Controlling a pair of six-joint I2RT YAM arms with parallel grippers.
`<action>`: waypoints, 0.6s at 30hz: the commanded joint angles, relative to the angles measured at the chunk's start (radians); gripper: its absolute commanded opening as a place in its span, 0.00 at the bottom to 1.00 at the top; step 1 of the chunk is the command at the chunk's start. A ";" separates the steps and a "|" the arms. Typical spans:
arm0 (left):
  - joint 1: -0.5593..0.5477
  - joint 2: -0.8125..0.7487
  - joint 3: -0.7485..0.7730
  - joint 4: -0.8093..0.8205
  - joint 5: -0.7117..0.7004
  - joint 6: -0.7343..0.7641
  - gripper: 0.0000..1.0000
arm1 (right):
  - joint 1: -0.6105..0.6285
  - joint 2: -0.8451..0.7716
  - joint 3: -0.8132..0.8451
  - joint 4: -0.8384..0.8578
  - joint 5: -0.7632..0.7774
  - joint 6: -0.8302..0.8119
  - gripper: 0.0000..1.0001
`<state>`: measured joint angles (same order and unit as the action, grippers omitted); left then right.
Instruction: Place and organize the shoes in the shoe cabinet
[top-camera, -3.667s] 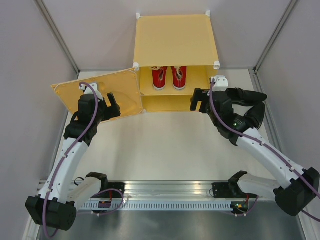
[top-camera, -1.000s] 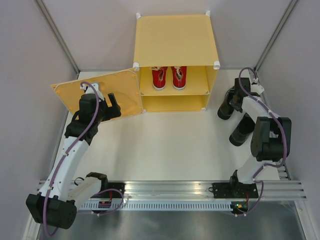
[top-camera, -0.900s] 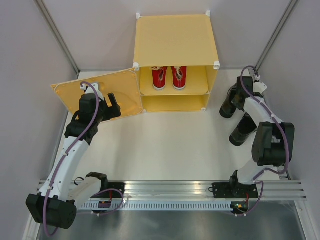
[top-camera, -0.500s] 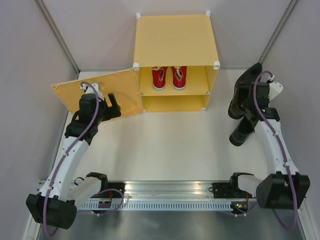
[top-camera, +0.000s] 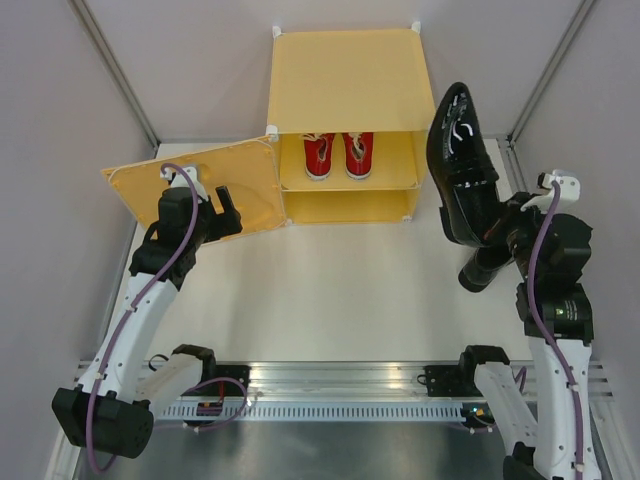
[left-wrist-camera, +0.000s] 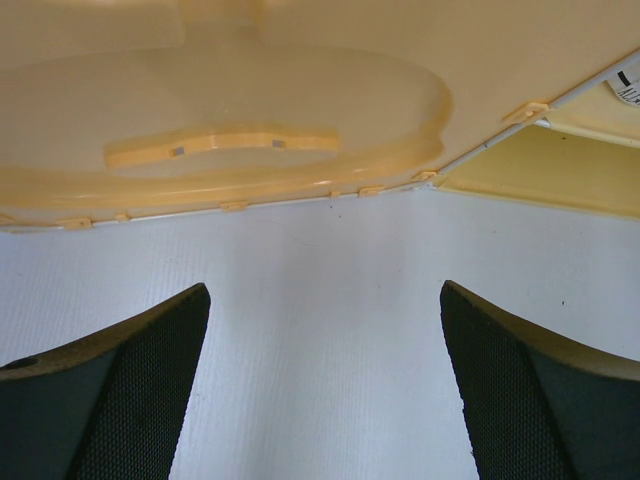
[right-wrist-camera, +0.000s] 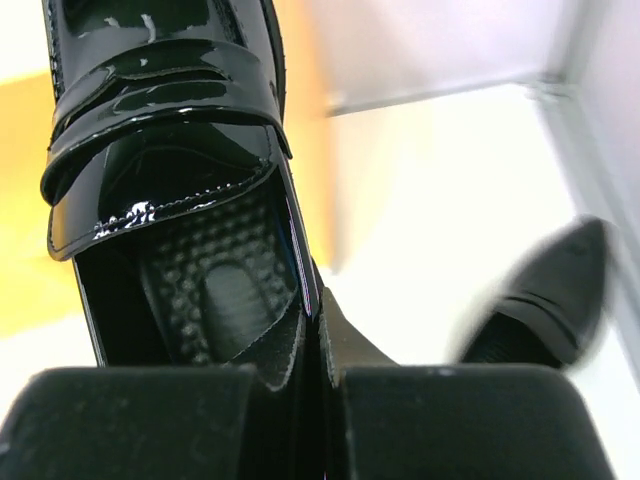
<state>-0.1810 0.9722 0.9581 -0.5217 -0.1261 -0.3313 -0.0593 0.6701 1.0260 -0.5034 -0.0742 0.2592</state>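
The yellow-orange shoe cabinet (top-camera: 350, 70) stands at the back with its door (top-camera: 190, 195) swung open to the left. Two red sneakers (top-camera: 338, 155) sit side by side on its upper shelf. My right gripper (top-camera: 500, 228) is shut on the side wall of a glossy black dress shoe (top-camera: 458, 165), (right-wrist-camera: 170, 150) and holds it in the air right of the cabinet, toe pointing away. The second black dress shoe (top-camera: 483, 268), (right-wrist-camera: 545, 300) lies on the table below it. My left gripper (left-wrist-camera: 325, 385) is open and empty, close in front of the open door (left-wrist-camera: 250, 120).
The cabinet's lower shelf (top-camera: 345, 207) shows no shoe. Grey walls close in the white table (top-camera: 320, 290) on the left, right and back. A metal rail (top-camera: 340, 385) with the arm bases runs along the near edge.
My right arm swung from the cabinet front out to the black shoes at the right, closed on one and lifted it high above the table. The left arm has not moved.
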 joint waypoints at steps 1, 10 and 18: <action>0.002 -0.006 -0.010 0.020 -0.015 0.015 0.98 | 0.027 -0.014 0.011 0.152 -0.357 -0.089 0.01; 0.002 -0.004 -0.012 0.019 -0.032 0.018 0.98 | 0.222 0.178 0.132 -0.074 -0.524 -0.300 0.00; 0.002 -0.004 -0.012 0.019 -0.038 0.021 0.98 | 0.443 0.400 0.207 -0.201 -0.335 -0.385 0.01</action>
<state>-0.1810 0.9726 0.9581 -0.5217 -0.1467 -0.3309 0.3462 1.0378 1.1584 -0.7345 -0.4454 -0.0929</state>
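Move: The right hand already holds one black shoe, high up, toe forward. The cabinet's empty lower shelf lies about 17 cm ahead, 23 to the left and 28 below it. The two red shoes stand on the shelf above, also some 17 cm ahead, 21 and 29 cm left, 16 below; the other black shoe lies about 5 cm ahead, 8 right, 30 below. From the left hand the lower shelf is roughly 13 cm ahead, 31 right, 17 below. Still pinching the black shoe by its heel rim, the right hand swings it left towards the front of the open cabinet, about 16 cm, first level, then also sinking some 8 cm. On the way the wrist turns about 50 degrees counter-clockwise and the fingers tip downward, bringing the toe round to the left; the grip stays shut. ##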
